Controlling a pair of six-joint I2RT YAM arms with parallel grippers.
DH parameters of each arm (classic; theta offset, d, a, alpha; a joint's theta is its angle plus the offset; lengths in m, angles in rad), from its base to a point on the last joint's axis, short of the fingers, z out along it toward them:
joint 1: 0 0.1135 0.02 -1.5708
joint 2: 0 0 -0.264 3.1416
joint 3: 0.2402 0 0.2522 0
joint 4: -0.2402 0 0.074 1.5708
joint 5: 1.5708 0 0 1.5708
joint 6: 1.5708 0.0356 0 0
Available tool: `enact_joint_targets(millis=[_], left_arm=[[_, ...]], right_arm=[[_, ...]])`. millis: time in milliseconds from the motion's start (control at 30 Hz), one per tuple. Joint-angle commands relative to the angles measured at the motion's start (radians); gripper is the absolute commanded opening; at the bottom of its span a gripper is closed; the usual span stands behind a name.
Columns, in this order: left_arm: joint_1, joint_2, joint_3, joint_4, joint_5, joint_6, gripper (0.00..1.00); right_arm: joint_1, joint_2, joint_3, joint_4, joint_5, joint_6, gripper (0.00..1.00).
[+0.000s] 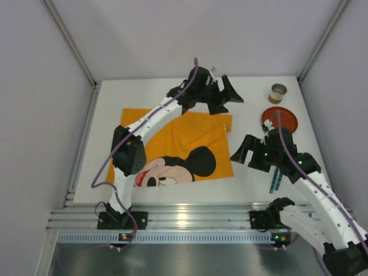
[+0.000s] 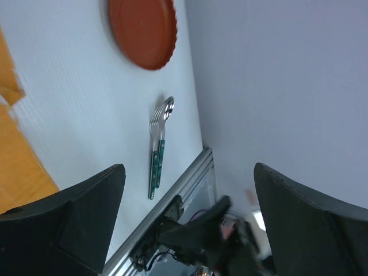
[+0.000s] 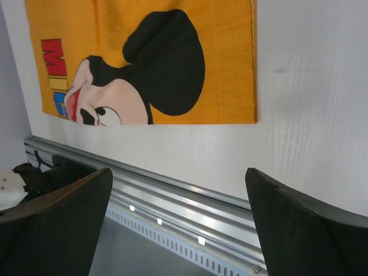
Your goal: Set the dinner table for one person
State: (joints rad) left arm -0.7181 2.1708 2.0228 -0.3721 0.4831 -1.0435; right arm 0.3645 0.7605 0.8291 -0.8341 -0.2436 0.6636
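Note:
The white dinner table (image 1: 155,98) has an orange Mickey Mouse placemat (image 1: 178,146) lying left of centre, its far right corner folded over. A red plate (image 1: 280,119) and a small cup (image 1: 278,92) sit at the far right. A fork and spoon with green handles (image 1: 276,179) lie side by side near the right front. My left gripper (image 1: 229,99) is open and empty above the placemat's far right corner. My right gripper (image 1: 241,154) is open and empty beside the placemat's right edge. The left wrist view shows the plate (image 2: 142,31) and the cutlery (image 2: 158,149).
A ribbed aluminium rail (image 1: 184,218) runs along the near table edge and also shows in the right wrist view (image 3: 184,207). Grey walls enclose the left, back and right sides. The right arm (image 2: 218,236) shows blurred low in the left wrist view.

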Motion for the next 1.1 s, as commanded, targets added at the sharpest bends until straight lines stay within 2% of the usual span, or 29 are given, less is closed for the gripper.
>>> enact_joint_targets(millis=[0,133,167,300,433,600,700,800,833,900,933,967,1067], left_arm=[[0.12,-0.238,-0.044,0.0,-0.033,0.05,0.99],[0.216,-0.402,-0.162,-0.158,-0.086,0.143,0.99],[0.251,-0.434,-0.235,-0.181,-0.087,0.158,0.98],[0.295,-0.598,-0.401,-0.231,-0.139,0.201,0.98],[0.321,-0.753,-0.536,-0.289,-0.19,0.226,0.99],[0.347,-0.877,-0.624,-0.35,-0.233,0.246,0.99],[0.368,-0.922,-0.651,-0.386,-0.264,0.254,0.99],[0.382,-0.94,-0.67,-0.406,-0.271,0.258,0.98],[0.385,-0.942,-0.677,-0.409,-0.27,0.263,0.99],[0.385,-0.942,-0.687,-0.407,-0.268,0.264,0.99],[0.387,-0.944,-0.696,-0.404,-0.267,0.264,0.99],[0.387,-0.944,-0.702,-0.393,-0.261,0.263,0.98],[0.387,-0.941,-0.723,-0.372,-0.25,0.258,0.98]], right_arm=[[0.002,0.086,-0.067,0.139,-0.048,0.039,1.0],[0.002,0.229,-0.119,0.226,-0.029,0.016,1.0],[0.002,0.29,-0.128,0.254,-0.037,0.013,1.0],[0.002,0.46,-0.128,0.366,-0.068,0.005,1.0],[0.002,0.618,-0.096,0.391,-0.054,-0.018,1.0],[0.002,0.712,-0.091,0.455,-0.079,-0.024,0.99],[0.007,0.764,-0.093,0.486,-0.094,-0.015,0.93],[0.013,0.798,-0.091,0.51,-0.111,-0.007,0.75],[0.013,0.8,-0.091,0.509,-0.111,-0.006,0.55],[0.014,0.79,-0.096,0.498,-0.099,-0.005,0.29],[0.014,0.771,-0.097,0.488,-0.091,-0.007,0.07],[0.016,0.761,-0.097,0.456,-0.07,-0.009,0.0],[0.013,0.686,-0.1,0.344,0.028,-0.016,0.0]])
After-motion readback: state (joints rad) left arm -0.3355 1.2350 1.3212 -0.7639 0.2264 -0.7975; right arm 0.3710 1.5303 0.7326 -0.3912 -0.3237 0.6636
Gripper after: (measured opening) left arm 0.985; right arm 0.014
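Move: The spot on the orange cloth's right edge, near its near corner, is about 5 cm ahead of the right hand, 4 cm to its left and 17 cm below. The fork and spoon lie about 16 cm to that hand's right and 2 cm ahead, the red plate some 24 cm ahead and 16 cm right. From the left hand, that edge spot is roughly 14 cm back, 1 cm left and 22 cm down. The right hand sinks some 17 cm and pinches the cloth's right edge; the left swings 30 cm left. ##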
